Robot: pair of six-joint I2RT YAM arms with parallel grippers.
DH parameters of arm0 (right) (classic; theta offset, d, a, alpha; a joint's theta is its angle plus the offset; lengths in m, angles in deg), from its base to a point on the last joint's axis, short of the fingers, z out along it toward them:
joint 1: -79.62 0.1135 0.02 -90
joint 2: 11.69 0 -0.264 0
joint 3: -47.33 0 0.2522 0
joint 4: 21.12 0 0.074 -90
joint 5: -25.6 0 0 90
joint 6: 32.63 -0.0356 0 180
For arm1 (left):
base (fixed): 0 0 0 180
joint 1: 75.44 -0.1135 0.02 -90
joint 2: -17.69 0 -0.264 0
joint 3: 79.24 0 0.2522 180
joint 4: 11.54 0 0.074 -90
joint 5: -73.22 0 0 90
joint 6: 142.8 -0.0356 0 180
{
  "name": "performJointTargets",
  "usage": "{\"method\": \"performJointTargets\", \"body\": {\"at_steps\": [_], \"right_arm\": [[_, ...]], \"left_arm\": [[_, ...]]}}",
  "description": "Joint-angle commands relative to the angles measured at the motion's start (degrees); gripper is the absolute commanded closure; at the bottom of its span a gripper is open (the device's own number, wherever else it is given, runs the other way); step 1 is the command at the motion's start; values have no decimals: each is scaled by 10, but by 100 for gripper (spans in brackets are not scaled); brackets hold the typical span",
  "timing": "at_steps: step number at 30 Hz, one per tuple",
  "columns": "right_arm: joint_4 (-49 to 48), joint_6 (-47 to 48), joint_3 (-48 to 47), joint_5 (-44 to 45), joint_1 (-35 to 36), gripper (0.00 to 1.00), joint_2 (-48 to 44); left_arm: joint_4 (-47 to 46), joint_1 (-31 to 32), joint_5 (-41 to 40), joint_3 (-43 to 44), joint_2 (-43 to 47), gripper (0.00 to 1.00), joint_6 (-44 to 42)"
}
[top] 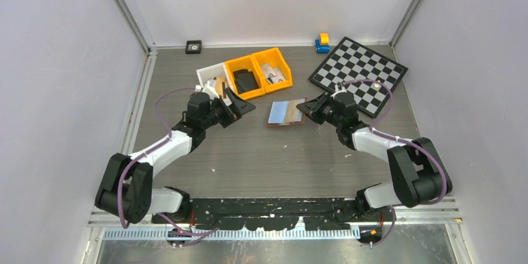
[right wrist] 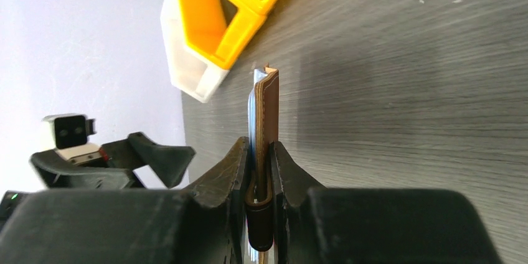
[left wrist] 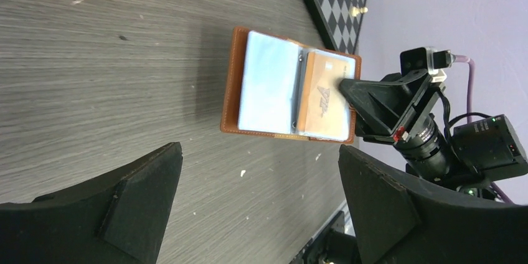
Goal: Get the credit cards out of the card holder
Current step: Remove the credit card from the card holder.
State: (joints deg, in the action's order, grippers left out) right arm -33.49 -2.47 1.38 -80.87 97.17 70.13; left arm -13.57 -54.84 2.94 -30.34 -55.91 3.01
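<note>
The reddish-brown card holder (top: 286,113) is held open in the air above the table's middle. In the left wrist view its brown rim (left wrist: 231,77) frames pale blue plastic sleeves (left wrist: 269,83) and a beige credit card (left wrist: 324,96) with dark print, all inside it. My right gripper (top: 309,109) is shut on the holder's right edge. The right wrist view shows the card holder (right wrist: 271,114) edge-on, pinched between the fingers of the right gripper (right wrist: 260,152). My left gripper (top: 240,107) stands open just left of the holder. In its own view the left gripper (left wrist: 259,152) holds nothing.
Two yellow bins (top: 258,72) and a white bin (top: 212,77) with small items stand behind the left gripper. A chessboard (top: 360,72) lies at the back right. A blue and yellow toy (top: 322,43) and a small black square (top: 193,46) sit by the back wall.
</note>
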Motion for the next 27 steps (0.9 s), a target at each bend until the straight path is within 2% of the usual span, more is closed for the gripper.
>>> {"method": "performJointTargets", "body": {"at_steps": [1,5,8,12,17,27], "right_arm": [[-76,-5,17,2,4,100,-46],[-56,26,19,-6,4,100,-61],[-99,26,35,-19,4,100,-59],[-148,8,12,-91,5,100,-23],[-206,-12,8,-133,6,99,-10],[-180,19,10,-135,6,99,-65]], "left_arm": [[-90,12,51,8,-14,0,11],[-100,24,55,9,-27,0,8],[-98,32,47,13,-36,0,-2],[-94,33,39,16,-51,0,-13],[-131,33,59,15,-67,0,-4],[-218,33,87,-1,-78,0,26]]}}
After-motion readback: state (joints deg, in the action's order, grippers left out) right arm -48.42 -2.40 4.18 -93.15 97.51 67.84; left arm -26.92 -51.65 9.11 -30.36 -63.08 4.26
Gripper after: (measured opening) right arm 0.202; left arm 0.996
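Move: Roughly 13 cm to the left hand's right, a couple of centimetres ahead and some 4 cm lower, is the middle of the open card holder; the tan credit card in its right half is about 2 cm farther right. The yellow box of loose cards stands about 15 cm ahead of the left hand, 10 cm right and 12 cm lower. The right hand grips the holder's right edge, with the holder's middle about 4 cm to its left, 1 cm back and level. Bringing the held card holder up about 5 cm, the right hand also carries it some 3 cm left and 2 cm back towards the left hand, tipping its fingers upward and turning about 10 degrees counter-clockwise. Meanwhile the left hand, jaws kept wide open, eases 4 cm right towards the holder and turns some 10 degrees clockwise; no touch on the holder can be seen. ##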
